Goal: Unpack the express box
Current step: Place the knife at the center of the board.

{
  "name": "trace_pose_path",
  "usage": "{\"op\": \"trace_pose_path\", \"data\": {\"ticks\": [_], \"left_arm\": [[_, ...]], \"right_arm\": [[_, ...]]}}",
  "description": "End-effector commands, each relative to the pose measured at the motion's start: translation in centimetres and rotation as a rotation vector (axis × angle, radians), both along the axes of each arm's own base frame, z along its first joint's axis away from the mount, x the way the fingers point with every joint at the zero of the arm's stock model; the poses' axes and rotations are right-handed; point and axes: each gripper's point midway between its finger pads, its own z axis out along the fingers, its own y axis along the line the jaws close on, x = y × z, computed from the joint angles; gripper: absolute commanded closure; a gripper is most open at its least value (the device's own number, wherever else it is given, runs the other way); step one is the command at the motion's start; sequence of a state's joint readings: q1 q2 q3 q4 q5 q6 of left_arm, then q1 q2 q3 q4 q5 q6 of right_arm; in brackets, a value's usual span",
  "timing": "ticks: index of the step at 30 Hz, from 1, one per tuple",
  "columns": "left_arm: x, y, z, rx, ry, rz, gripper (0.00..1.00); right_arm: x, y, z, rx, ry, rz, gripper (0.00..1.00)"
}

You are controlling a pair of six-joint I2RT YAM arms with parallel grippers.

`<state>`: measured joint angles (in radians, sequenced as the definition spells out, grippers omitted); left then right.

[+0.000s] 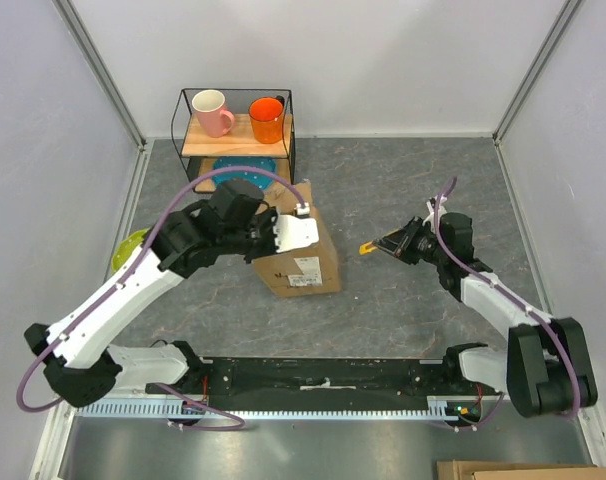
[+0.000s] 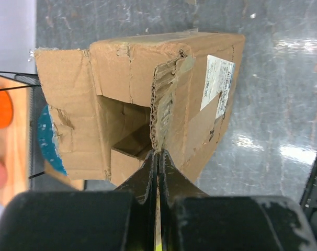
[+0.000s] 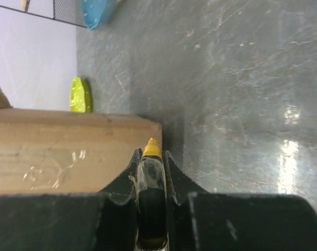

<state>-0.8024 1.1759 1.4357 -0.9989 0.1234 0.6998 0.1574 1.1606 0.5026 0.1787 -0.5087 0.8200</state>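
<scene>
The express box (image 1: 313, 268) is a brown carton with a white label, standing mid-table with its top flaps torn open. In the left wrist view its opened top (image 2: 122, 112) and label (image 2: 218, 81) face me. My left gripper (image 1: 281, 240) sits over the box's left top edge, jaws shut on the corrugated edge of a raised flap (image 2: 163, 99). My right gripper (image 1: 398, 243) is right of the box, apart from it, shut on a yellow-and-black cutter (image 3: 151, 172). The cutter's yellow tip (image 1: 366, 248) points at the box's side (image 3: 64, 151).
A black wire shelf (image 1: 288, 120) at the back holds a pink mug (image 1: 213, 112), an orange mug (image 1: 267, 119) and a blue plate (image 1: 245, 166) below. A yellow-green object (image 1: 131, 246) lies by the left wall. The arms' base rail (image 1: 323, 375) runs along the near edge.
</scene>
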Motion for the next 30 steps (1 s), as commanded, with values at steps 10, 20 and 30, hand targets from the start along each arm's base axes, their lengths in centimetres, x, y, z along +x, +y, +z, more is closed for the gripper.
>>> {"op": "trace_pose_path", "data": {"ticks": [10, 20, 30], "left_arm": [[2.6, -1.8, 2.9, 0.066, -0.202, 0.102, 0.98], [2.5, -3.2, 2.6, 0.093, -0.199, 0.088, 0.98], [3.0, -4.7, 2.7, 0.107, -0.253, 0.071, 0.98]], "right_arm": [[1.4, -2.7, -3.6, -0.193, 0.055, 0.025, 0.5], [0.1, -7.3, -4.1, -0.436, 0.147, -0.103, 0.02], [-1.4, -9.3, 5.8, -0.466, -0.081, -0.231, 0.02]]}}
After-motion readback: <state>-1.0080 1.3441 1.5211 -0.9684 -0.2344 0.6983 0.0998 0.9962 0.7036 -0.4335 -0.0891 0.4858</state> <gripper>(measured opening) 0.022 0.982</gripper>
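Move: The right hand holds the yellow knife; the bare table spot where it goes lies about 6 cm below that hand, 3 cm to its right and hardly 1 cm farther out. The box's middle is some 26 cm to the right hand's left, level ahead and about 3 cm higher; the blue plate is roughly 43 cm left and 27 cm ahead. The left hand pinches the box's flap, the box's middle some 6 cm to its right, 3 cm ahead and 12 cm below. The right hand sets the knife on the table and lets go, sinking about 5 cm and drifting right while its fingers spread wide. It then carries on to the right, away from knife and box, rolling some 30 degrees so its left side drops, and climbs 5 cm back up. The left hand keeps its pinch on the flap, easing the box a few centimetres right and forward. ##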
